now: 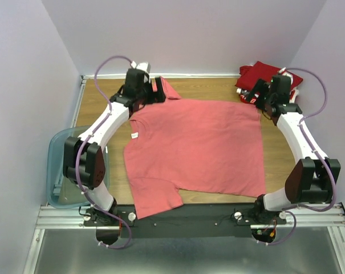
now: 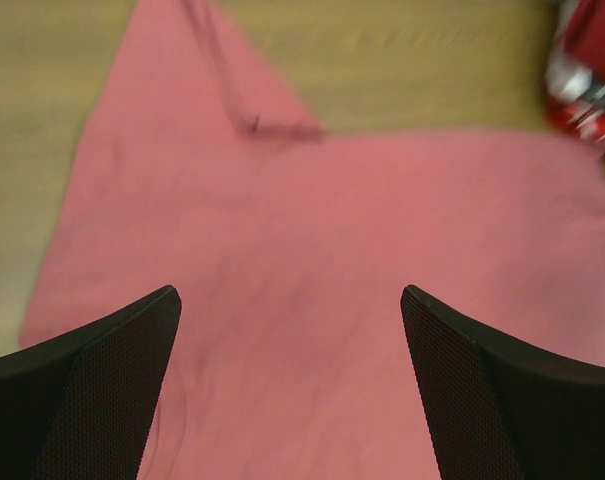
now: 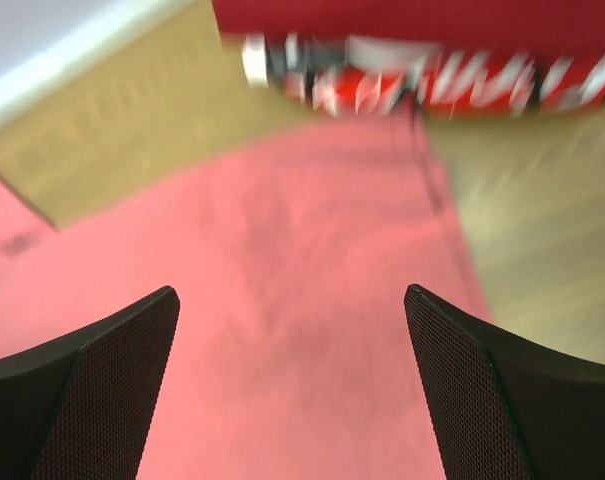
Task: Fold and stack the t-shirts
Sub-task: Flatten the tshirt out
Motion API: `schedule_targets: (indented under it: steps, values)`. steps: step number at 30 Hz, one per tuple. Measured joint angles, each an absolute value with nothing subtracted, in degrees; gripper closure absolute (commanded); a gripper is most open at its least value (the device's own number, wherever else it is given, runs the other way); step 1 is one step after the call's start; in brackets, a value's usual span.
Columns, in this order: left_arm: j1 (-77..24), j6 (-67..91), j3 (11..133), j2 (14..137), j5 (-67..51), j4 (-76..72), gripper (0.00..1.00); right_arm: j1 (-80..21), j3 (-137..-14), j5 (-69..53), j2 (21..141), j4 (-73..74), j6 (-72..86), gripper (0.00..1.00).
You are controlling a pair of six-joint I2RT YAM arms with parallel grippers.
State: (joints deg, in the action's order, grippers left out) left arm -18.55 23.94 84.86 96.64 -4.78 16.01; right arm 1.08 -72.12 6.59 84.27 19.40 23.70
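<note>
A large salmon-pink t-shirt point(image 1: 195, 148) lies spread flat across the middle of the wooden table, one sleeve pointing to the far left and one to the near left. My left gripper point(image 1: 158, 91) hovers open over its far-left sleeve, nothing between the fingers; in the left wrist view the pink cloth point(image 2: 322, 250) fills the space under the open gripper point(image 2: 290, 300). My right gripper point(image 1: 256, 96) stands open above the shirt's far-right corner point(image 3: 312, 280), also empty point(image 3: 292, 300). A dark red t-shirt point(image 1: 266, 74) and a red one with white print point(image 3: 432, 75) lie bunched at the back right.
A translucent blue-grey plastic bin point(image 1: 61, 165) sits off the table's left edge beside the left arm. Walls close in the table at the back and both sides. Bare wood point(image 1: 218, 88) shows along the far edge.
</note>
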Motion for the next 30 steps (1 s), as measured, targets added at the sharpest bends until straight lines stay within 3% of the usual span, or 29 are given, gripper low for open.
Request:
schedule_targets:
  steps: [4,10,30]
  values:
    - [-18.8,25.9,73.6,96.7,-4.4,19.9,0.02,0.4,-65.3,2.7,84.2,22.1,26.2,0.00]
    - [-18.9,27.3,67.3,96.7,-4.5,20.8,0.02,0.3,-58.8,0.7,84.9,25.3,30.6,0.00]
    - [-19.3,28.6,74.7,109.8,-4.3,23.4,0.02,0.3,-58.8,-1.1,96.9,26.2,34.6,0.00]
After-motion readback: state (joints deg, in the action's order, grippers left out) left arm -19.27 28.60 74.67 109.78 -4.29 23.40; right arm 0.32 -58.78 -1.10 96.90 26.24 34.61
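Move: Below and behind both open hands lies the spread t-shirt, its middle about 16 cm back, 12 cm right and 22 cm below the left hand, and about 14 cm back, 21 cm left and 21 cm below the right. From the left hand, the white neck label is some 12 cm back and 11 cm left, the far sleeve 5 cm ahead and 2 cm right. From the right hand, the far hem corner is roughly 1 cm ahead and 1 cm right, the red stack 8 cm ahead and 7 cm right. Sinking together towards the shirt, both hands drop about 19 cm while drawing back, and their wide-open fingers tip some 30 degrees further down. The left hand comes in right of the collar, easing slightly forward again late on; the right hand edges left to just inside the hem, its left side rolling up, away from the red stack. Both finish close over the cloth; contact can't be seen. ##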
